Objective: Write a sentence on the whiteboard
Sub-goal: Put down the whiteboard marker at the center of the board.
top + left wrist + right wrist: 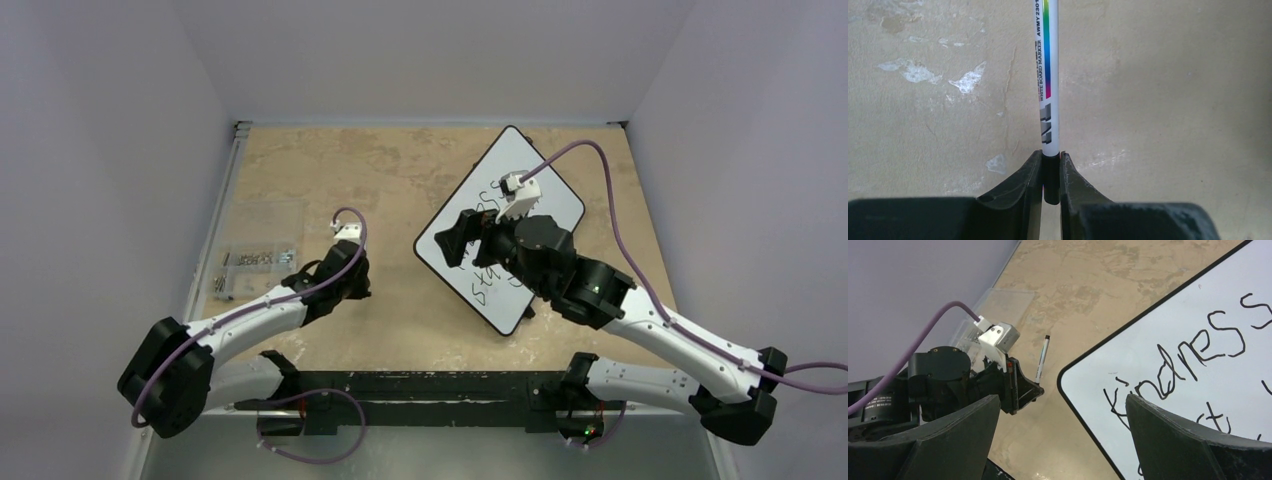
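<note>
The whiteboard point(500, 155) lies tilted on the right half of the table, its rounded near corner visible in the right wrist view point(1168, 320). The sentence point(1198, 347) is black handwriting in three lines, the top starting "Kindnes"; the arm covers part of it point(485, 285). My right gripper point(475, 240) hovers open over the board's left corner point(1063, 400), nothing between its fingers. My left gripper point(358, 282) moves low over the table left of the board. It is shut point(1051, 160) on the black end of a white marker point(1049, 75), which is held up off the tabletop point(1042, 360).
A clear plastic box point(255, 255) with small metal parts sits at the table's left edge, also seen in the right wrist view point(1008, 302). Pale walls close in the table on three sides. A black rail point(430, 385) runs along the near edge.
</note>
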Action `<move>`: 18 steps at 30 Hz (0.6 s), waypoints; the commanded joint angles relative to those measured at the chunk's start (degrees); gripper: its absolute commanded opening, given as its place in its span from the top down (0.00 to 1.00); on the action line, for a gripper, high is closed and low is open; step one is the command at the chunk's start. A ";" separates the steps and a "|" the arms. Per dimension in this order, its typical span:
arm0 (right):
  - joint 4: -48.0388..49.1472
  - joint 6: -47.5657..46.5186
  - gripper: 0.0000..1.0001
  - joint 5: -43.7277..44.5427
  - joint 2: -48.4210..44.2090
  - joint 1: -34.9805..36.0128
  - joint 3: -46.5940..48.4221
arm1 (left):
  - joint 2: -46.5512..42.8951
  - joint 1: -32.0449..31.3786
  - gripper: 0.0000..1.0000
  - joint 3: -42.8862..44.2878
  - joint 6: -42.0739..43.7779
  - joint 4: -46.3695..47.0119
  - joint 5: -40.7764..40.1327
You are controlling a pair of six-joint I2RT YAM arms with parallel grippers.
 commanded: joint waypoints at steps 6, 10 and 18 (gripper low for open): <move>0.05 0.88 0.01 1.40 -1.25 0.07 -1.32 | 4.12 1.36 0.78 -1.34 -2.18 6.01 -3.62; 0.31 0.79 0.01 1.26 -0.64 0.07 -1.32 | 4.42 1.42 0.65 -0.99 -1.62 5.59 -3.21; 0.52 -0.35 0.01 1.98 -0.40 0.07 -1.40 | -3.78 1.38 0.29 0.73 -1.53 -0.29 -2.33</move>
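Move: The left hand still pinches the whiteboard marker by its capped end, the rest slanting up and forward. The bare table spot for its middle is about 5 cm ahead of this hand, 2 cm right and some 3 cm below. The whiteboard's centre is roughly 32 cm right and 16 cm ahead, the parts tray about 28 cm left and 11 cm ahead. From the open, empty right hand, that spot lies about 18 cm left, 7 cm ahead and 29 cm below. Lower the left gripper about 2 cm to the bare table, easing some 1 cm to its left, with the wrist nearly still. Hold it there and spread the fingers from their pinch to well open around the cap, so the marker is let go, then start to lift very slightly. Keep the right hand hovering open near the whiteboard. ##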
